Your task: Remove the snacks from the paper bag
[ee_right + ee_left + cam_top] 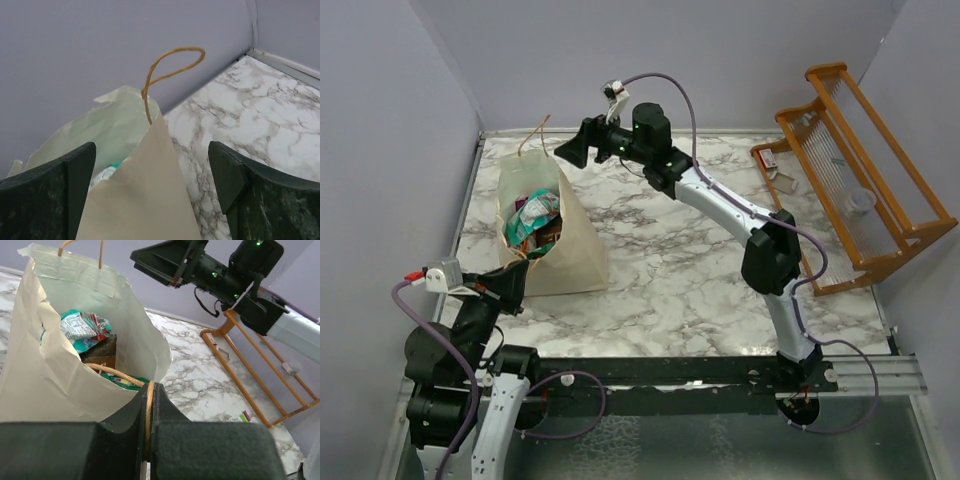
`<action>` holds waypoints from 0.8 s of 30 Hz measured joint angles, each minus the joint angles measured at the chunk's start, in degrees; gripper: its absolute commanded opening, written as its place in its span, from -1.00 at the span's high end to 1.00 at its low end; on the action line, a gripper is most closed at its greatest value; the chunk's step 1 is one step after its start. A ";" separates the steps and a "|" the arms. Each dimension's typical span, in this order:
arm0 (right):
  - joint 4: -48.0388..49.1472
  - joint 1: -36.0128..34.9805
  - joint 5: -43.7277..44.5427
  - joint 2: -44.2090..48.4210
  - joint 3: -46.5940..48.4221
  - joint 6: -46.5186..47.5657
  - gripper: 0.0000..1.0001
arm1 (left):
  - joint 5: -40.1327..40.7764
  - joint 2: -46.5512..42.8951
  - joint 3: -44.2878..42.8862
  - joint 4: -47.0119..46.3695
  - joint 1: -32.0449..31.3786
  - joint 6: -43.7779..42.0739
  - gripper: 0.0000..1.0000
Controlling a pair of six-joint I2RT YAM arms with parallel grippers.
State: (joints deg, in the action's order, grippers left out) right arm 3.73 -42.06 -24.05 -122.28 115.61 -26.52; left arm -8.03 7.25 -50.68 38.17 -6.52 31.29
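Observation:
The beige paper bag (568,245) stands upright on the left of the marble table, its mouth open. Snack packets (533,222) fill it: a green-and-red packet (80,327) on top, a brown one (100,354) and a green one (122,381) below. My left gripper (516,277) is shut on the bag's near cord handle (147,410) at the front rim. My right gripper (572,150) is open and empty, hovering just above the bag's far corner (150,180), with the far cord handle (167,70) standing up beyond it. The bag's lower contents are hidden.
A wooden rack (860,175) stands at the right edge, with a small packet (767,158) beside it and a clear cup (860,202) inside. Green and pink marker pens (244,416) lie on the table near the rack. Grey walls close the left and back.

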 measured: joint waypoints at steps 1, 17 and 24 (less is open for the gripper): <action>0.72 -0.15 0.00 -1.77 1.92 -0.81 -0.84 | 0.15 -0.09 0.00 0.20 0.00 0.09 1.00; 11.91 -3.69 2.91 -23.34 26.62 -4.70 -0.43 | 1.29 -0.17 0.02 1.33 0.00 1.77 1.00; 17.49 -4.42 3.82 -26.58 29.86 -3.67 0.37 | 1.51 0.00 -0.31 2.12 0.00 1.77 1.00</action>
State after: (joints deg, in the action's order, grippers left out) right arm 21.21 -46.48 -20.23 -148.86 145.47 -30.20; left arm -6.52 7.25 -50.98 40.29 -6.52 33.06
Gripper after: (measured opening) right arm 0.490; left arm 0.019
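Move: The bag's free far handle stands some 11 cm to the left of the open right hand and about 4 cm farther out, at nearly the same height. The snacks lie inside the bag, roughly 15 cm left of this hand, 15 cm back and 15 cm down; the near handle is about 14 cm left and 28 cm back. For the left hand, already pinching that near handle, the far handle lies roughly 32 cm ahead and 3 cm right. The bag's far handle comes between the right fingers, though whether they touch it yet can't be told. That hand slides about 9 cm left and some 3 cm forward to the handle, dipping slightly, then rising, its fingertips tilting up some 15 to 20 degrees; late on, the fingers close to about half open. The left hand stays put, keeping its pinch on the near handle. ##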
